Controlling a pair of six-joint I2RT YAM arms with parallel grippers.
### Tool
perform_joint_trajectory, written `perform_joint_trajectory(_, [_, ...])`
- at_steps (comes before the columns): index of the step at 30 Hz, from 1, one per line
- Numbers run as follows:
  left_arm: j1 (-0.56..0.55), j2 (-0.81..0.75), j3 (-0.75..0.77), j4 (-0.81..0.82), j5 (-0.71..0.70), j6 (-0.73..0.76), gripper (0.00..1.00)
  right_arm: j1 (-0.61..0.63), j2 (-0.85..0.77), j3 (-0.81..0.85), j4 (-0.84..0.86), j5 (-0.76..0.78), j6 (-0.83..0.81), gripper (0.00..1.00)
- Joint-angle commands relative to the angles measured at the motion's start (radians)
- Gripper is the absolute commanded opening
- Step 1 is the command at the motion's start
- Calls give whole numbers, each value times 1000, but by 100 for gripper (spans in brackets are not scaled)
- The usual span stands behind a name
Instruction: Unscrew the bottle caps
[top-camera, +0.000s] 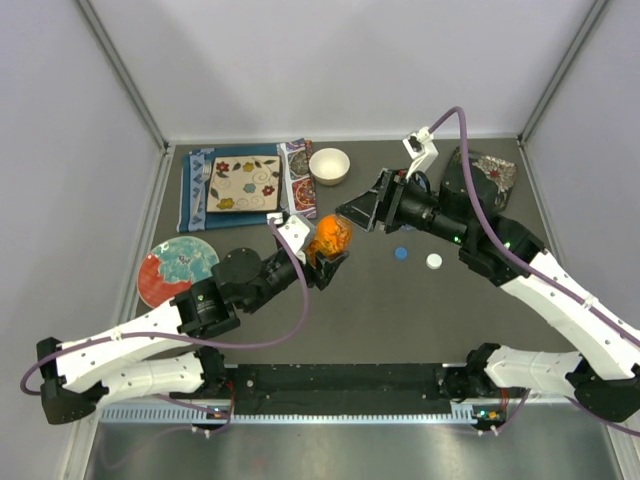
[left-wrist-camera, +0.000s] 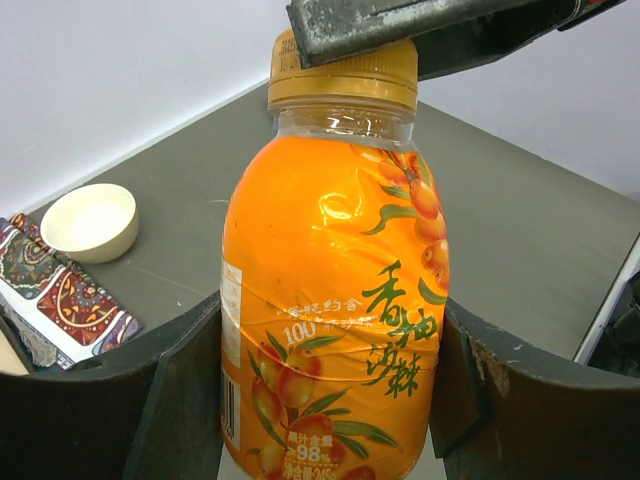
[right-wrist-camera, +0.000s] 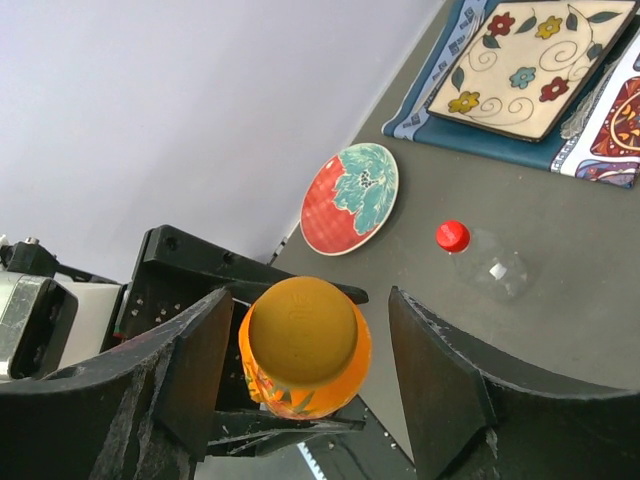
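My left gripper (top-camera: 325, 250) is shut on the short orange bottle (top-camera: 331, 236), holding it tilted above the table. In the left wrist view both jaws press the bottle's label (left-wrist-camera: 335, 300). The orange cap (left-wrist-camera: 343, 75) sits screwed on its neck. My right gripper (top-camera: 358, 215) stands open around that cap (right-wrist-camera: 303, 331), with a gap showing on each side, wider on the right. One right finger (left-wrist-camera: 400, 25) crosses just over the cap. A loose blue cap (top-camera: 401, 253) and a loose white cap (top-camera: 433, 261) lie on the table. A clear bottle (right-wrist-camera: 492, 270) with a red cap (right-wrist-camera: 452, 236) lies farther off.
A red and teal round plate (top-camera: 177, 270) lies at the left. A square floral plate (top-camera: 243, 183) rests on a blue cloth at the back, with a white bowl (top-camera: 329, 165) beside it. A dark patterned dish (top-camera: 487, 175) sits at the back right.
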Motion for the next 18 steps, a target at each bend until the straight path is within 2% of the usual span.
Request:
perform_joint_trajectory(1, [-5, -22, -7, 75, -34, 9, 32, 12, -14, 4, 29, 9, 11, 63])
perform_joint_trajectory(3, [-5, -27, -12, 77, -36, 5, 32, 17, -12, 1, 29, 4, 8, 61])
perform_joint_trajectory(6, [-5, -32, -15, 80, -37, 2, 32, 15, -12, -5, 29, 2, 8, 50])
perform_joint_trajectory(7, [-5, -33, -16, 80, -37, 2, 33, 15, -12, -7, 30, -1, 8, 43])
perform_joint_trajectory(12, [-5, -42, -16, 83, -36, -2, 33, 15, -11, -16, 34, -22, 3, 29])
perform_joint_trajectory(15, [-3, -50, -18, 86, -22, -7, 34, 15, -15, -25, 35, -42, -3, 14])
perform_joint_trajectory(16, [-5, -56, -21, 89, -8, -10, 34, 17, -15, -25, 35, -51, -11, 2])
perform_joint_trajectory(18, [-3, -64, -24, 98, 21, -33, 35, 15, -15, -24, 35, -86, -37, 0])
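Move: The orange bottle's cap sits between the right hand's open fingertips, practically at the hand point and perhaps 1 cm below it. On the table some 40 cm below the right hand, the blue cap lies about 10 cm ahead and 14 cm right, the white cap 9 cm ahead and 22 cm right. The red-capped bottle stands 5 cm ahead and 11 cm left. From the left hand, already gripping the bottle's body, the cap is about 7 cm up, 2 cm ahead and 1 cm right. Both right fingertips come onto opposite sides of the orange bottle's cap and pinch it, closing by roughly a third of their starting gap, the grip's effort rising as they settle. The right hand otherwise stays in place with no wrist turn, while the left keeps its hold on the bottle body and eases under 1 cm to its left. ##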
